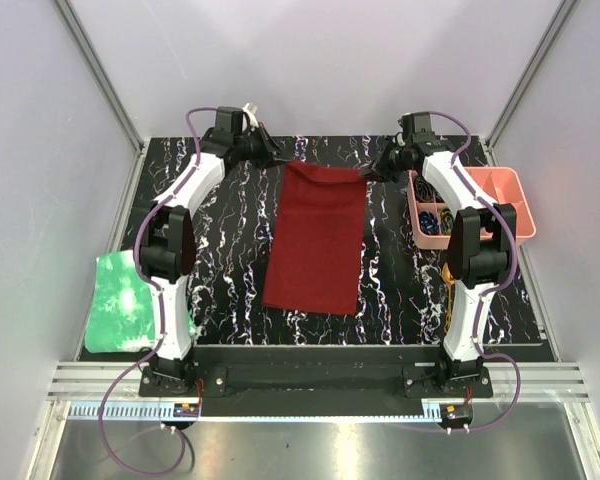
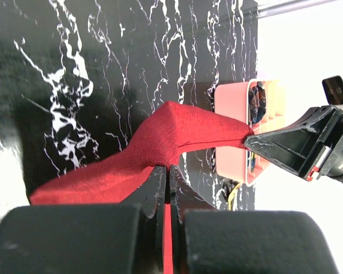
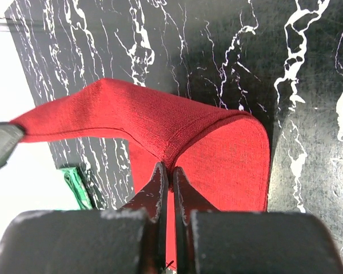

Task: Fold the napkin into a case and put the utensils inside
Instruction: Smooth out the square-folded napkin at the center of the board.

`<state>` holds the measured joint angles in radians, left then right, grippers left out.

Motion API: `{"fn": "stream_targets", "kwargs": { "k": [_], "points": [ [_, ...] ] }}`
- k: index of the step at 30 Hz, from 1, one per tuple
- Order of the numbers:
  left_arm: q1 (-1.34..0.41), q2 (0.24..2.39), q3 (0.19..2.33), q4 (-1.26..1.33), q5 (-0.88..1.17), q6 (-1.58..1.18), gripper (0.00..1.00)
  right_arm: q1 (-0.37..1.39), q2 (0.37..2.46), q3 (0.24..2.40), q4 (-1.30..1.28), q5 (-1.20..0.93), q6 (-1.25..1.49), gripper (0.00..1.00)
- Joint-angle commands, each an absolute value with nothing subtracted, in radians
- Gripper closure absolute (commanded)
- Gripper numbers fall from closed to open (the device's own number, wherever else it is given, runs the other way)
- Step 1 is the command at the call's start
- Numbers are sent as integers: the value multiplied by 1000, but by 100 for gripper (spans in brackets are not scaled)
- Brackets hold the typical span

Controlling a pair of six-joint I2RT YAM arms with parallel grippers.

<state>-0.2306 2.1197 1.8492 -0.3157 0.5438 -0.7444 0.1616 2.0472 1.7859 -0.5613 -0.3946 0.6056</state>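
Observation:
The dark red napkin (image 1: pixel 315 240) lies as a long rectangle down the middle of the black marbled table. Its far edge is raised and stretched between both grippers. My left gripper (image 1: pixel 278 160) is shut on the far left corner, and in the left wrist view the cloth (image 2: pixel 160 137) runs between its closed fingers (image 2: pixel 167 171). My right gripper (image 1: pixel 374 170) is shut on the far right corner, pinching the napkin (image 3: pixel 217 148) at its tips (image 3: pixel 167 168). Thin gold utensils (image 1: pixel 447 288) lie by the right arm, mostly hidden behind it.
A pink compartment tray (image 1: pixel 495 195) with dark coiled items stands at the right, close to the right arm. A bright green crinkled sheet (image 1: pixel 125 300) lies at the table's left edge. White walls and metal rails enclose the table.

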Motion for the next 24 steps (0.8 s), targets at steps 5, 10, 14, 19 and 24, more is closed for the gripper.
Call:
{"fn": "stream_targets", "kwargs": {
  "k": [5, 10, 14, 19, 24],
  "points": [
    [-216, 2105, 1782, -314, 670, -724, 100, 160, 1954, 1715, -566, -491, 600, 100],
    [-216, 1839, 1485, -285, 611, -701, 100, 189, 1811, 1499, -540, -528, 604, 100],
    [-225, 1656, 1230, -299, 623, -664, 100, 244, 1663, 1249, -509, -532, 614, 100],
    [-255, 1511, 990, -322, 634, -627, 100, 301, 1505, 1051, -456, -538, 666, 100],
    [-324, 1419, 836, -273, 626, -687, 100, 325, 1431, 878, -385, -543, 715, 100]
  ]
}}
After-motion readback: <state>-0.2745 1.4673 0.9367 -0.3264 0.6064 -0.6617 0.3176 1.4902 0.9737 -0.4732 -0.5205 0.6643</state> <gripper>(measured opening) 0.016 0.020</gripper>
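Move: Both hands pinch the napkin's lifted flap by its two corners, out past the half that still lies flat. That lying half is centred about 21 cm back and 7 cm to the right of the left hand, some 17 cm below it; from the right hand it is about 19 cm back, 12 cm left and 13 cm down. The pink tray stands roughly 27 cm to the right of the right hand and 5 cm back, the gold spoon about 19 cm right and 27 cm back. After a brief pause at full reach, both arms sweep back together by some 22 cm over the napkin's lying half, drawing the two pinched flap corners towards its near edge and drifting a little to the left, with the fingers staying shut on the cloth. Both hands sink on the way, the left dipping about 7 cm before easing slightly up and down again to end 6 cm lower and the right settling about 4 cm lower, while both wrists tip some 12 degrees further down and the right one also turns about 10 degrees counter-clockwise. ##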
